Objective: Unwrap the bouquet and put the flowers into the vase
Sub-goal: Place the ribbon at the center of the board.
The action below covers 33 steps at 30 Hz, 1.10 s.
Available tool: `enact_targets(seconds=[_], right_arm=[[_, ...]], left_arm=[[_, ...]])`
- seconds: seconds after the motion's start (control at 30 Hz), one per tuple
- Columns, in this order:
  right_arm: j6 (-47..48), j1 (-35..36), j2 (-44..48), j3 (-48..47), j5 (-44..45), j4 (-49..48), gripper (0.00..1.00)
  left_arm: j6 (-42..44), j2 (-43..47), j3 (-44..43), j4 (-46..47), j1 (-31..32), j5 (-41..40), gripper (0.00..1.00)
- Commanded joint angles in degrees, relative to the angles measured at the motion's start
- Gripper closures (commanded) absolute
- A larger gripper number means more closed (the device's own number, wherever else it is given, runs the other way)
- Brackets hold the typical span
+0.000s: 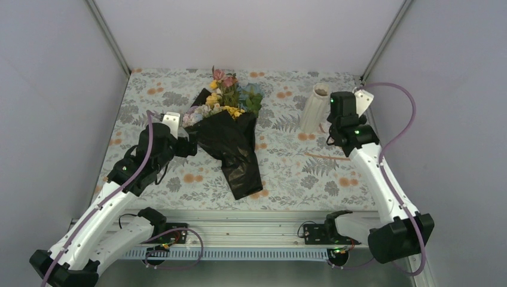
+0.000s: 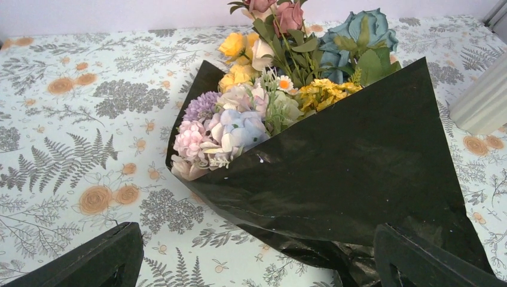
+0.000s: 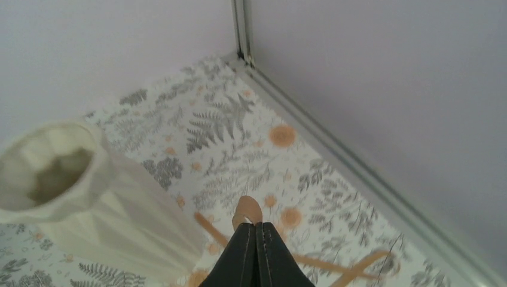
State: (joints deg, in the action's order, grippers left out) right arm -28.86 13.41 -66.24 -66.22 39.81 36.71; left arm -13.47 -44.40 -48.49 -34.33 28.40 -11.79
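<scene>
The bouquet lies mid-table, its black wrap (image 1: 230,149) (image 2: 359,161) still folded round the stems. The flowers (image 1: 230,95) (image 2: 281,72), blue, pink, yellow and lilac, stick out at the far end. My left gripper (image 1: 188,145) (image 2: 263,251) is open at the wrap's left edge, with one finger (image 2: 101,257) over the cloth and the other (image 2: 418,260) over the black sheet. The white ribbed vase (image 1: 315,107) (image 3: 89,203) stands at the back right. Just right of it, my right gripper (image 3: 256,226) is shut on a loop of tan ribbon (image 3: 247,209).
A floral-print tablecloth (image 1: 149,95) covers the table. More of the tan ribbon (image 1: 326,156) (image 3: 341,263) trails on the cloth near the vase. Grey walls close in on three sides, and the back right corner post (image 3: 242,36) is close to the right gripper.
</scene>
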Motion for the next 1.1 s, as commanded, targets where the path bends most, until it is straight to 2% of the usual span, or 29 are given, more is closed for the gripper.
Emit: enact_targets(seconds=[0.0, 0.1, 0.23, 0.37, 0.47, 0.57, 0.73, 0.83, 0.97, 1.07], right_arm=[[-15.6, -0.2, -0.8, 6.0, -0.9, 0.4, 0.97], [-16.8, -0.2, -1.8, 9.2, 0.0, -0.9, 0.96], [-15.7, -0.2, -3.6, 14.9, 5.8, -6.2, 0.96], [-16.6, -0.3, -8.0, 15.0, 5.2, -5.7, 0.87], [-12.1, -0.3, -8.0, 15.5, 0.9, -8.2, 0.79], [-6.9, -0.3, -5.9, 16.2, -5.1, -11.4, 0.56], [-3.0, 0.1, -4.6, 13.6, -13.5, -10.3, 0.35], [1.2, 1.4, -3.2, 12.4, -19.6, -10.3, 0.30], [8.0, 3.9, -0.1, 13.5, -36.6, -13.6, 0.29], [9.2, 6.4, 0.8, 15.2, -43.7, -16.3, 0.30]], left_arm=[[0.7, -0.1, 0.0, 1.6, 0.0, 0.3, 0.04], [0.5, -0.4, 0.0, 1.6, 0.1, 0.3, 0.04], [0.3, -0.5, 0.0, 1.5, 0.1, 0.4, 0.04], [-0.1, -1.0, 0.0, 1.1, 0.1, -0.1, 0.04], [-0.4, -1.0, 0.1, 1.0, 0.1, -0.5, 0.04], [-0.4, -1.1, -0.1, 0.9, 0.1, -0.9, 0.04], [-0.7, -1.4, -0.1, 0.7, 0.1, -1.3, 0.04], [-0.9, -1.2, 0.0, 0.8, 0.1, -1.2, 0.04], [-1.1, -1.5, 0.0, 0.8, 0.1, -0.7, 0.04], [-1.9, -1.6, -0.1, 1.0, 0.1, 0.1, 0.04]])
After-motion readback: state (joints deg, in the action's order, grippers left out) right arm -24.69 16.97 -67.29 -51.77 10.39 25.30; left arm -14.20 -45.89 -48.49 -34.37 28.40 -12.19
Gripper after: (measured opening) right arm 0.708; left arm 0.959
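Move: The ribbon is pinched in the shut right fingers, its tail already on the board. Its spot is almost straight below them, about 1 cm back, 2 cm left and 28 cm down. The vase stands some 12 cm ahead and 8 cm left of the right hand, its middle 19 cm lower; the bouquet is about 39 cm left, 9 cm ahead, 26 cm down. From the left hand, the ribbon's spot is roughly 51 cm right, 7 cm ahead, 25 cm down. Lower the right gripper, still holding the ribbon, almost straight down about 14 cm beside the vase. Open the fingers to roughly two thirds around the lowest point to let go of the ribbon, then rise slightly and sweep some 11 cm left across the near side of the vase towards the bouquet, turning the hand counter-clockwise. ##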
